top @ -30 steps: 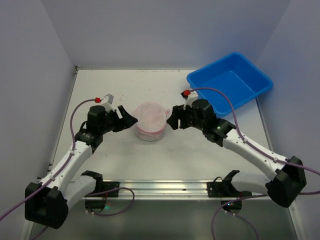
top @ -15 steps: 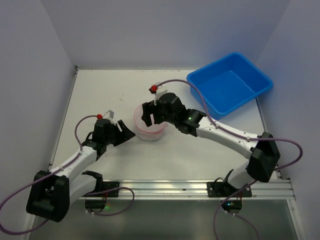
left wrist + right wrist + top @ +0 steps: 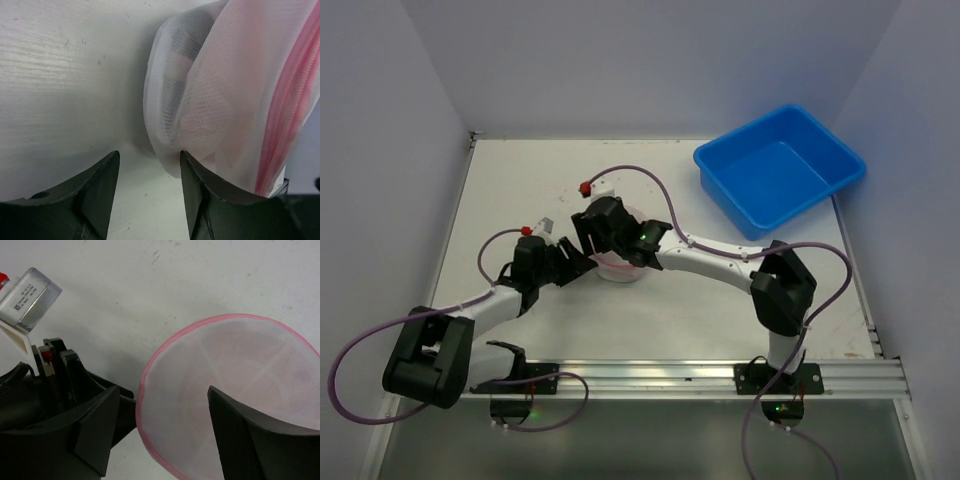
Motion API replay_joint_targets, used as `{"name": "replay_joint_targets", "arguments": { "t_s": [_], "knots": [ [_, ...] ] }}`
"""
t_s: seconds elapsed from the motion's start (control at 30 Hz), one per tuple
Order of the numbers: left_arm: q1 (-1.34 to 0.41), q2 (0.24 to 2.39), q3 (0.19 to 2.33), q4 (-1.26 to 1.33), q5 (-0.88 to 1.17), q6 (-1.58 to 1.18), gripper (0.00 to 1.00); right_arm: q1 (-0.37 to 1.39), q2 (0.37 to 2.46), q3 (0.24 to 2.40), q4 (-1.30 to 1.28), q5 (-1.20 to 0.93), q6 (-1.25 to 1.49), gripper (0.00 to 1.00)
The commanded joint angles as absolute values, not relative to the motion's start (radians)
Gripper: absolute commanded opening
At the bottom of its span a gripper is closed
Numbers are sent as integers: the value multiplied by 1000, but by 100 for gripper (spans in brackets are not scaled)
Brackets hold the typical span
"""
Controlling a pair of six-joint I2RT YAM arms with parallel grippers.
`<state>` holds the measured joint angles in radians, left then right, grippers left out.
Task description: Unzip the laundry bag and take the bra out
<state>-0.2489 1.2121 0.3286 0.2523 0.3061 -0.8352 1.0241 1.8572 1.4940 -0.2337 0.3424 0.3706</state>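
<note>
The laundry bag (image 3: pixel 623 268), a small round white mesh pouch with pink zipper trim, stands mid-table, mostly covered by my right arm. From above, my right gripper (image 3: pixel 595 243) hangs open over its left rim. The right wrist view shows its jaws (image 3: pixel 164 390) straddling the pink-edged lid (image 3: pixel 235 385). My left gripper (image 3: pixel 578 266) is low on the table at the bag's left side, open. Its right fingertip (image 3: pixel 192 170) is against the bag's lower mesh edge (image 3: pixel 170 160), with bare table between the fingers. The pink zipper (image 3: pixel 287 115) runs down the side. The bra is hidden; only grey bands show through the mesh.
A blue tub (image 3: pixel 780 170) sits at the back right. Purple cables loop over both arms. A metal rail (image 3: pixel 640 375) runs along the near edge. Grey walls close in on the left, back and right.
My right arm has swung left from the bag's right side to over its top and left rim. The left gripper has slid in against the bag, its jaws narrower than before.
</note>
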Motion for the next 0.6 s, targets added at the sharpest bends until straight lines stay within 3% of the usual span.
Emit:
{"name": "replay_joint_targets", "arguments": {
  "t_s": [0.0,0.2,0.33,0.43,0.47,0.57],
  "knots": [
    [-241,1247,307,386,345,-880,54,1023,1879,1548,-245,403,399,71],
    [-242,1305,293,446,376,-902,41,1025,1925,1568,-261,402,408,58],
    [-242,1304,282,463,367,-910,16,1026,1937,1555,-258,405,413,42],
    [-242,1304,281,466,368,-911,3,1025,1927,1542,-255,385,426,39],
    [-242,1304,279,466,368,-913,0,1028,1919,1534,-249,377,431,39],
    [-242,1295,272,472,367,-916,0,1035,1902,1523,-235,382,426,25]
  ]
}}
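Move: Just beyond the left fingertips, about 1 cm forward, 1 cm right and 1 cm down, is the loose mesh fold at the laundry bag's lower left side. The bag's middle lies some 4 cm forward and 5 cm right of that hand. From the right hand, the near-left stretch of the pink zipper is about 1 cm forward and 5 cm down; the bag's middle is roughly 2 cm forward, 6 cm right and 10 cm down. Easing down and to the right by about 1 cm each way, the left hand shuts its half-open fingers and pinches the mesh fold low on the bag's side. The right hand meanwhile sinks some 3.5 cm almost straight down onto the zipper edge, its wide fingers narrowing to about a quarter open, one fingertip coming against the pink band. ##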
